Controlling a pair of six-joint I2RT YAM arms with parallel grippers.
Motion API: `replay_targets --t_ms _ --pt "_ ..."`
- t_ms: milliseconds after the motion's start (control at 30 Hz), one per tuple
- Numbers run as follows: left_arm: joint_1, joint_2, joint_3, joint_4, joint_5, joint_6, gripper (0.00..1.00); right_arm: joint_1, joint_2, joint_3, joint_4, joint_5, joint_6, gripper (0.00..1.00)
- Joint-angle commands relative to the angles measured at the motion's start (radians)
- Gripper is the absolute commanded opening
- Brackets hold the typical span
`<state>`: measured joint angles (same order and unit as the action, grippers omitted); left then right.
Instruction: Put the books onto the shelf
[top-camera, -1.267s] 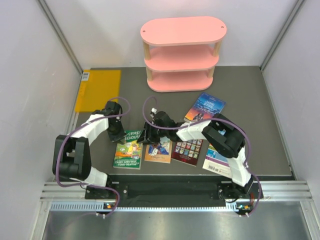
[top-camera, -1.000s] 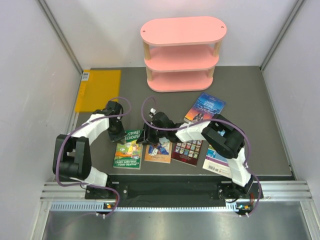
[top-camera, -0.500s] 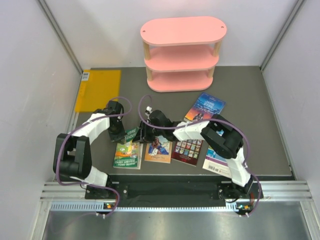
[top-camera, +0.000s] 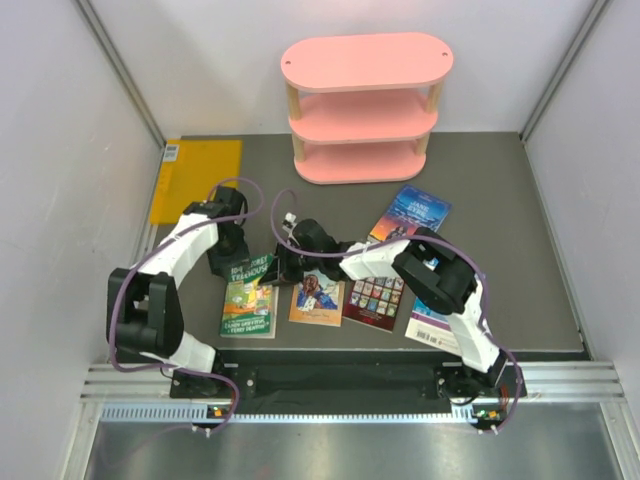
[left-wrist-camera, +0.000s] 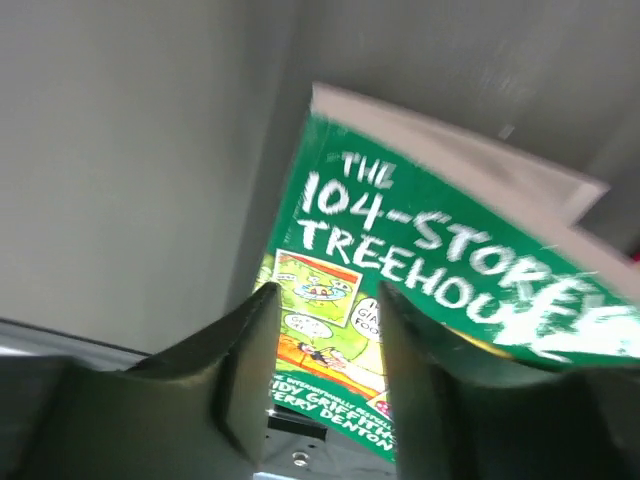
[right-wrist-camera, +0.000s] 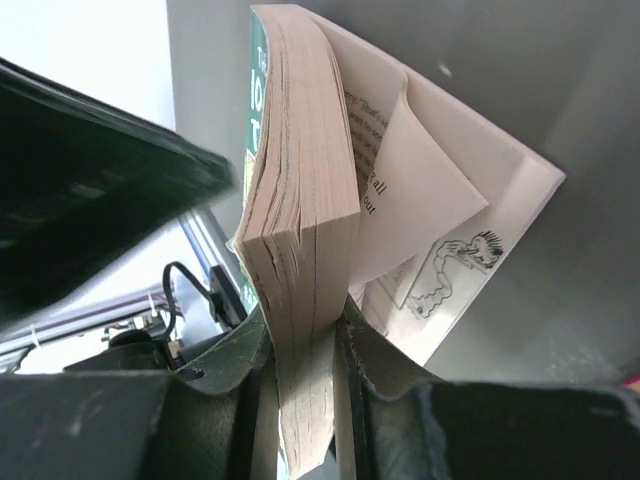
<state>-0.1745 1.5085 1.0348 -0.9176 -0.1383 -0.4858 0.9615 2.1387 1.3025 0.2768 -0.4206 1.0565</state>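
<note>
The green Treehouse book (top-camera: 249, 297) lies at the front left of the mat, its right edge lifted. My right gripper (top-camera: 272, 270) is shut on that edge. The right wrist view shows its jaws (right-wrist-camera: 305, 370) pinching most of the page block (right-wrist-camera: 300, 150), while a few pages hang loose to the right. My left gripper (top-camera: 231, 262) stands open just past the book's far left corner; in its wrist view the cover (left-wrist-camera: 420, 250) shows between and beyond the open fingers (left-wrist-camera: 250, 370). The pink shelf (top-camera: 365, 105) stands at the back with bare boards.
Orange (top-camera: 317, 297) and dark red (top-camera: 376, 298) books lie beside the green one. A white book (top-camera: 432, 318) sits under the right arm and a blue one (top-camera: 410, 215) farther back. A flat yellow rectangle (top-camera: 195, 180) lies at the back left. Walls close in both sides.
My left gripper has opened and drawn back off the green book. My right gripper has closed on the book's raised right edge, and the book has slid a little to the left.
</note>
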Motion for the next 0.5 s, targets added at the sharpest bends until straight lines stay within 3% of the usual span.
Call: replay_targets --t_ms 0,100,167,333,467 --pt "-0.005 -0.030 0.169 -0.118 -0.159 0.030 0.62 -0.030 -0.049 0.090 0.064 -0.030 -0.050 0.00" --pt "-0.003 -0.085 0.217 -0.121 -0.198 0.027 0.74 -0.089 -0.039 0.129 0.068 -0.049 -0.059 0.00" --pt "-0.003 -0.125 0.223 -0.090 -0.182 0.021 0.77 -0.133 -0.033 0.150 0.087 -0.059 -0.056 0.00" --pt "-0.003 -0.284 0.170 0.000 -0.127 -0.007 0.80 -0.216 -0.039 0.202 0.102 -0.084 -0.047 0.00" --pt "-0.003 -0.416 0.062 0.106 -0.044 -0.077 0.77 -0.256 -0.039 0.233 0.127 -0.092 -0.026 0.00"
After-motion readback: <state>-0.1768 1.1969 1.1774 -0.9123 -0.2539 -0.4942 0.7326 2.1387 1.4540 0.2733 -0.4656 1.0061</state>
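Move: The right hand already pinches the green treehouse book by its right-hand edge, the book's middle about 6 cm to its left and 5 cm back. The pink shelf's middle lies some 33 cm ahead, 23 cm to the right and 10 cm above. Othello lies about 12 cm right and 3 cm back; the blue book 35 cm right and 16 cm ahead, both some 5 cm lower. From the left hand, the shelf is about 33 cm ahead and 35 cm right. Keeping its pinch on the green book's right-hand edge, the right hand carries the book forward about 13 cm towards the shelf, gathering speed as it rises some 6 cm and edges right, turning roughly 10 degrees clockwise. The empty left hand meanwhile opens wider and withdraws upward some 13 cm with a little forward, away from the book, its down-pointing fingers swinging forward by about 25 degrees. ##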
